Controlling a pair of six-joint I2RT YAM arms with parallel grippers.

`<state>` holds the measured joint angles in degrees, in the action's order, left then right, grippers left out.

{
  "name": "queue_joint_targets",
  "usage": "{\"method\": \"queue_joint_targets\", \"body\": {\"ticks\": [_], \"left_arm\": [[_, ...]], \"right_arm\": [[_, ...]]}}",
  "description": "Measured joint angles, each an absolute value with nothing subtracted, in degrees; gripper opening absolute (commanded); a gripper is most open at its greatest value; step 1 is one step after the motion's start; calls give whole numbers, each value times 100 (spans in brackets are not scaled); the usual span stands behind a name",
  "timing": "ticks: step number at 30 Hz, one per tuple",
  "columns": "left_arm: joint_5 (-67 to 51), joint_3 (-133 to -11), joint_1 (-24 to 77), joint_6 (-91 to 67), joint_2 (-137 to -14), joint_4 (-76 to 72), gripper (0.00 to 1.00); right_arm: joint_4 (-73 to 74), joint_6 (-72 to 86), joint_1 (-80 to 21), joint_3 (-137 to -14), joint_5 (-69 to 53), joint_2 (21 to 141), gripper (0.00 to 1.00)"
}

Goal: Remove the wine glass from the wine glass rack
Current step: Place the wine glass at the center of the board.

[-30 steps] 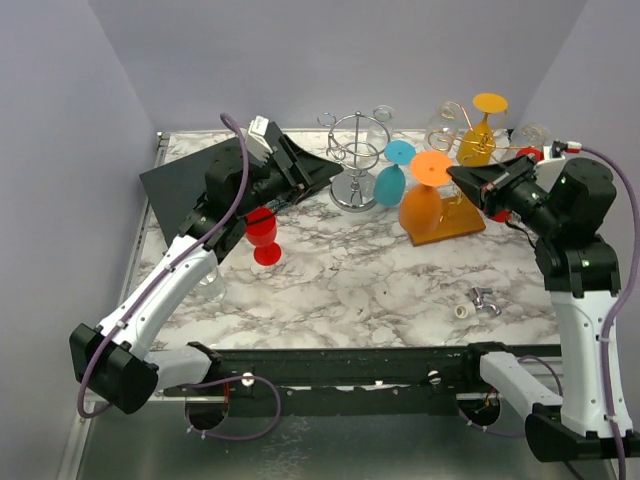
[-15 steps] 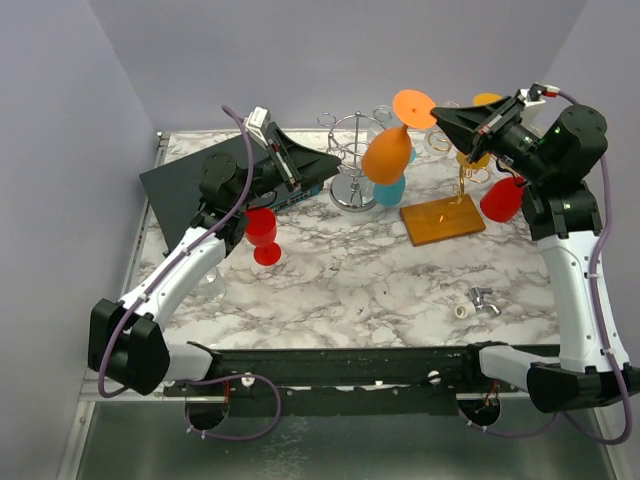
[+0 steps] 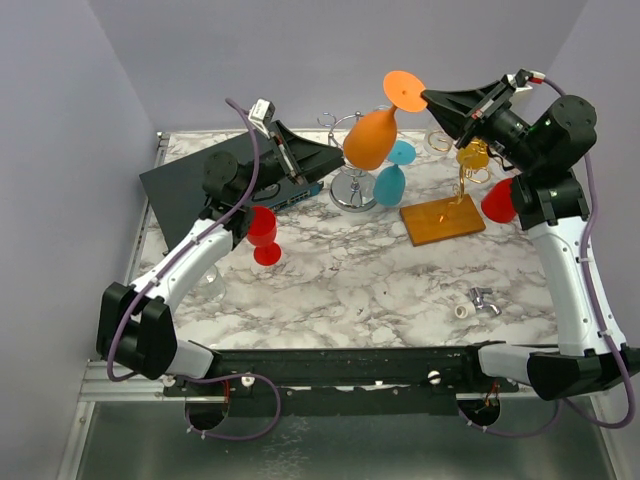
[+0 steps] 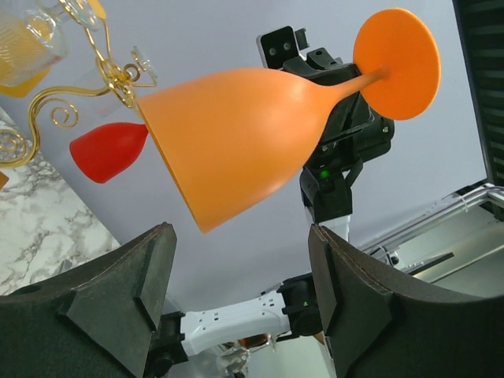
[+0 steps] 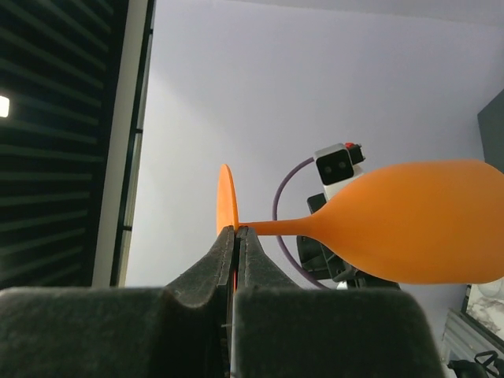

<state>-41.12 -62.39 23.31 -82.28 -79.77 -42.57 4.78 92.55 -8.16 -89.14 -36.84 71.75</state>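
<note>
The orange wine glass (image 3: 370, 138) hangs in the air, clear of the gold wire rack on its wooden base (image 3: 443, 220). My right gripper (image 3: 428, 100) is shut on the rim of the glass's round foot (image 5: 225, 201), with the stem and bowl (image 5: 417, 224) sticking out sideways. My left gripper (image 3: 335, 158) is open and points up at the glass. In the left wrist view the bowl (image 4: 236, 134) floats above the gap between the fingers (image 4: 240, 268), touching neither one.
A silver wire rack (image 3: 352, 160) holds a blue glass (image 3: 392, 180) behind the orange one. A yellow glass (image 3: 473, 155) and a red glass (image 3: 497, 200) hang by the gold rack. Another red glass (image 3: 263, 230) stands at the left, near a black board (image 3: 180, 185). Small metal parts (image 3: 480, 300) lie front right.
The right arm has carried the orange glass up off the gold rack and leftward. The left gripper has lifted and tilted toward it, staying open.
</note>
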Motion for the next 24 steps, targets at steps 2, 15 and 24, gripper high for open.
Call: {"method": "queue_joint_targets", "body": {"ticks": [2,15,24], "left_arm": [[-4117,-6263,2331,-8281,-8016,-4366,75],[-4117,-6322,2331,-9153,-8453,-5623,62],[-4110,-6322,2320,-9950,-8755,-6626,45]], "right_arm": [[390,9301,-880,-8925,-3680,7175,1],[-132,9590,-1105,-8737,-3662,7201,1],[-565,9898,-1105,-8281,-3642,7199,1]]}}
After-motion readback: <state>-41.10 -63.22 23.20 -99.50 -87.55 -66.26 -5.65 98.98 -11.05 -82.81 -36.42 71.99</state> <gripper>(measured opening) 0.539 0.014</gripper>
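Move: The orange wine glass, hanging foot up from the right hand's grip on its foot, has its middle some 7 cm right of the left hand, about level forward and 4 cm above. From the right hand the glass's middle is about 7 cm below, 6 cm left and 2 cm back. From the left hand, the blue glass on the chrome rack stands roughly 20 cm ahead, 12 cm right and 23 cm below; the upright red glass is about 10 cm ahead, 16 cm left and 34 cm below. The right fingers keep their pinch on the orange glass's foot while the left fingers come up astride the rim, one inside the mouth, and narrow from about three-quarters to half open. The left hand rises some 2.5 cm, its tips tilting up about 10 degrees and swinging slightly clockwise. The right hand brings the glass about 1.5 cm left, rising and drawing back 1 cm, then sinking and reaching forward again. ##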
